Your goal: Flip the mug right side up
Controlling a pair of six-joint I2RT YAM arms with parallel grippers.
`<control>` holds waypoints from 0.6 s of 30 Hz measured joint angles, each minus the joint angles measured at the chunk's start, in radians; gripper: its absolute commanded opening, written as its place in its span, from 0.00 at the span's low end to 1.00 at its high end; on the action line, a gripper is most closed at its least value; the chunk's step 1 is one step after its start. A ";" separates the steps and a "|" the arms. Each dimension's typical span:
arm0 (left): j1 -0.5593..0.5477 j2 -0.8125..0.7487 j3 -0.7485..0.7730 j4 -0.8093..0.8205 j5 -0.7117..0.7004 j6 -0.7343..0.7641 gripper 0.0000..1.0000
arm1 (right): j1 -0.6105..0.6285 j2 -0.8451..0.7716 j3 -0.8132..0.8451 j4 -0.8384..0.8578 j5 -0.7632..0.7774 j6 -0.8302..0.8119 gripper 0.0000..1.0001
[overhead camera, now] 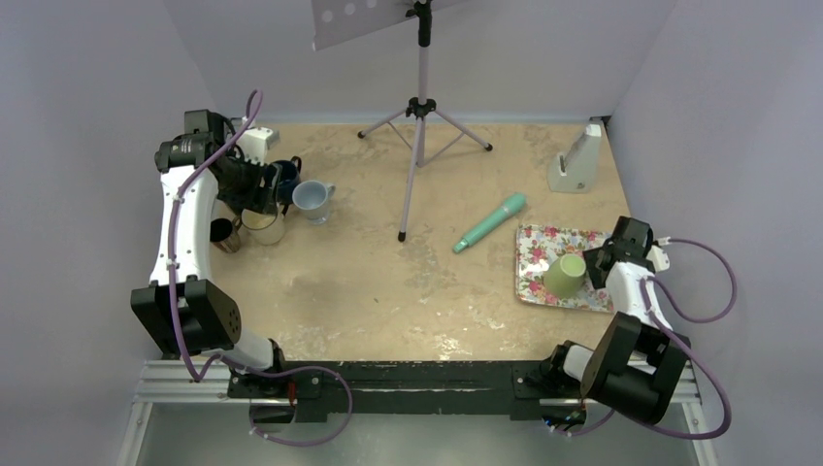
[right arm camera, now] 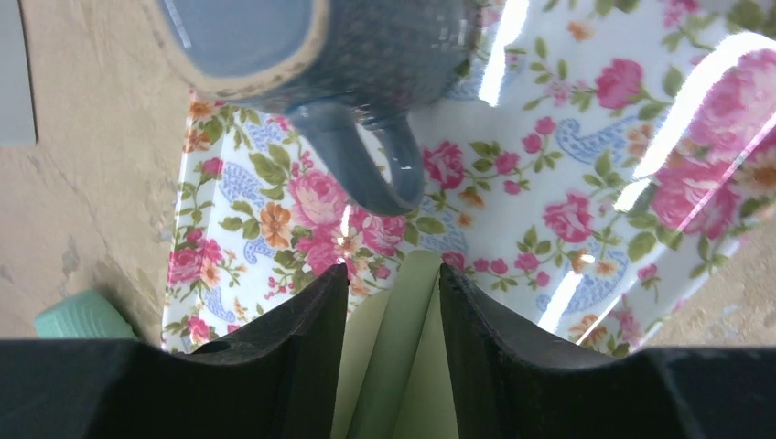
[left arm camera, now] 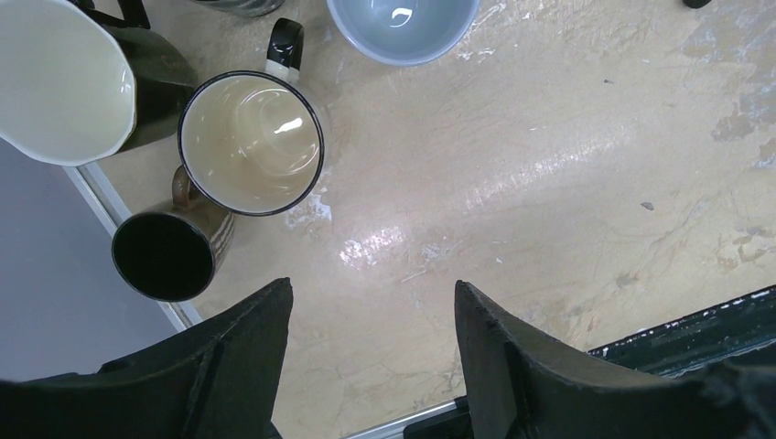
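A light green mug (overhead camera: 566, 275) stands on the floral tray (overhead camera: 536, 254) at the right, its flat pale end facing up. My right gripper (overhead camera: 592, 260) is at its right side. In the right wrist view a green part of the mug (right arm camera: 403, 366) fills the gap between the two black fingers of that gripper (right arm camera: 393, 274), which are still closing on it. My left gripper (left arm camera: 371, 288) hangs open over bare table at the far left, with nothing between its fingers, next to a group of mugs.
A blue-grey dotted mug (right arm camera: 366, 55) with its handle toward my fingers lies on the tray (right arm camera: 567, 165) just beyond the right fingertips. A teal cylinder (overhead camera: 490, 222) lies left of the tray. A tripod (overhead camera: 419, 107) stands mid-table. Several upright mugs, one cream inside (left arm camera: 251, 143), crowd the left edge.
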 measured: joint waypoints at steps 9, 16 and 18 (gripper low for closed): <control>0.000 0.000 0.004 0.000 0.018 -0.002 0.69 | 0.005 0.034 -0.010 0.114 -0.126 -0.155 0.21; -0.001 0.000 0.004 -0.001 0.038 -0.005 0.68 | 0.006 0.098 0.033 0.128 -0.253 -0.289 0.00; -0.002 0.000 0.004 -0.001 0.042 -0.010 0.68 | 0.006 0.112 0.044 0.125 -0.285 -0.330 0.00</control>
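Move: The green mug stands upside down on the flowered tray, its middle about 5 cm to the right hand's left and 2 cm back, near hand height, its handle already between the open fingers. The blue mug is some 8 cm to that hand's right, level with it, and the microphone about 20 cm left and 9 cm ahead, a little lower. From the left hand the green mug lies roughly 65 cm right, 8 cm back and 17 cm down. The green mug's handle is pinched by the right fingers, which close from about half open until they settle on it. Meanwhile the right hand swings around the mug's far right side, staying level, about 5 cm forward and left while turning some 25 degrees counter-clockwise, away from the blue mug. ##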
